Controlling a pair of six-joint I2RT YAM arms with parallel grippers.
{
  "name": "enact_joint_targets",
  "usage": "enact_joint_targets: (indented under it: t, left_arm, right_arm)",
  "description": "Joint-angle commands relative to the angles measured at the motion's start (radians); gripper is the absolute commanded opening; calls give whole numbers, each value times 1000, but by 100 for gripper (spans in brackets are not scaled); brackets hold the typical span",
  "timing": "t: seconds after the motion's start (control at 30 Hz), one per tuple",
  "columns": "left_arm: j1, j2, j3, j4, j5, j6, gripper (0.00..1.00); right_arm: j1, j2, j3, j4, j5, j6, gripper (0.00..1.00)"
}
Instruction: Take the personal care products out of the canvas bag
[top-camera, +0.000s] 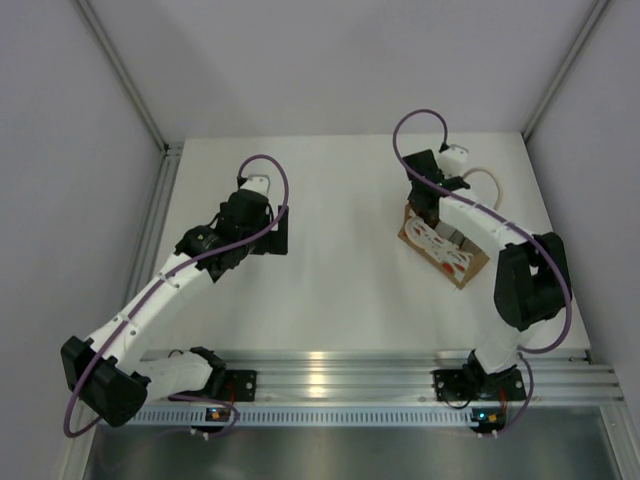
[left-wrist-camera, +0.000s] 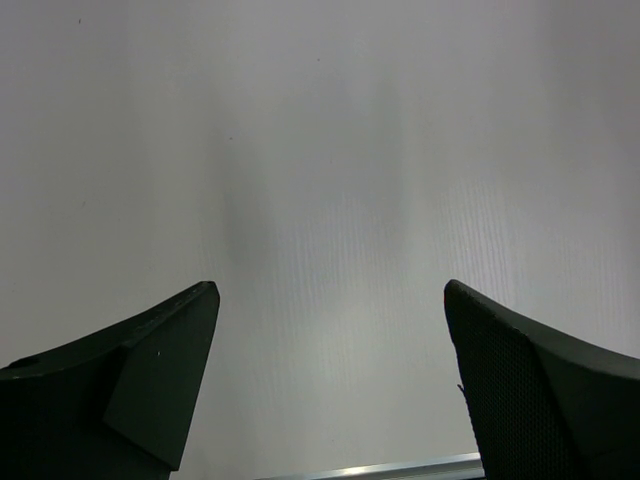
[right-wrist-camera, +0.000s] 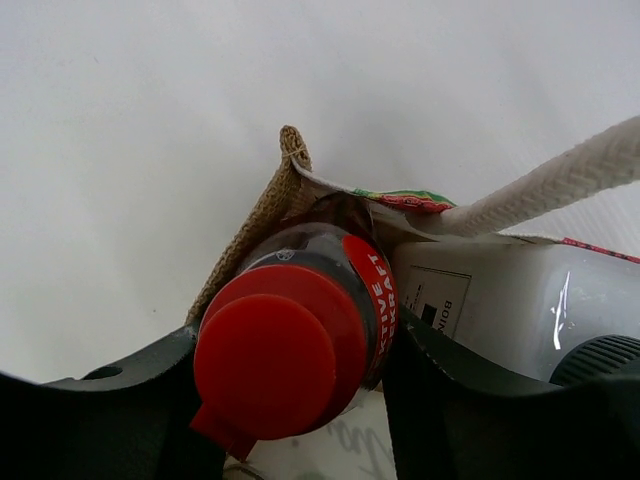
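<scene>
The canvas bag (top-camera: 448, 255) stands upright at the right of the table, its cream handle (top-camera: 490, 185) looped toward the back. My right gripper (top-camera: 425, 205) is at the bag's mouth. In the right wrist view it (right-wrist-camera: 290, 345) is shut on the red-capped bottle (right-wrist-camera: 285, 355), whose body still sits within the tan bag edge (right-wrist-camera: 255, 225). A white bottle (right-wrist-camera: 500, 300) with a dark cap (right-wrist-camera: 600, 362) lies beside it in the bag. My left gripper (top-camera: 275, 235) hovers open over bare table at centre left, nothing between its fingers (left-wrist-camera: 160, 370).
An aluminium rail (top-camera: 400, 375) runs along the near edge, seen also in the left wrist view as a rail (left-wrist-camera: 400, 468). Grey enclosure walls stand on the left, right and back. The right arm's elbow (top-camera: 530, 280) hangs beside the bag.
</scene>
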Motion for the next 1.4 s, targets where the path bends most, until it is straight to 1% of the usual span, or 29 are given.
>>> enact_joint_targets:
  t: [0.0, 0.37, 0.6, 0.97, 1.37]
  left_arm:
    - [-1, -5, -2, 13, -7, 6, 98]
    - [-1, -11, -2, 13, -18, 7, 98]
    - [-1, -11, -4, 14, -24, 7, 98]
    - [-3, -12, -4, 13, -32, 7, 98]
    - [-1, -11, -4, 14, -35, 7, 98]
  right_arm:
    - [-10, -105, 82, 15, 50, -65, 0]
    - [-8, -157, 127, -16, 25, -107, 0]
    - [9, -220, 147, -39, 25, -142, 0]
    - [18, -249, 246, -114, -27, -191, 0]
    - [29, -273, 404, -218, -102, -258, 0]
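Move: Between the right fingers, gripped just below its cap, the red-capped bottle still stands in the canvas bag's far left corner, its middle some 4 cm below the hand. The bag's middle is about 8 cm back and 5 cm right of the hand, the white bottle roughly 4 cm back and 5 cm right, and the clear bottle about 8 cm back and 11 cm right. From the left hand, the red-capped bottle lies about 14 cm ahead, 40 cm right and 11 cm lower. Drawing the red-capped bottle almost straight up out of the bag's corner, the right hand rises about 14 cm, slowly at first and then steadily, easing back some 2 cm. The fingers keep their pinch below the cap while the wrist turns roughly 10 degrees counter-clockwise and the fingertips tip slightly upward. ##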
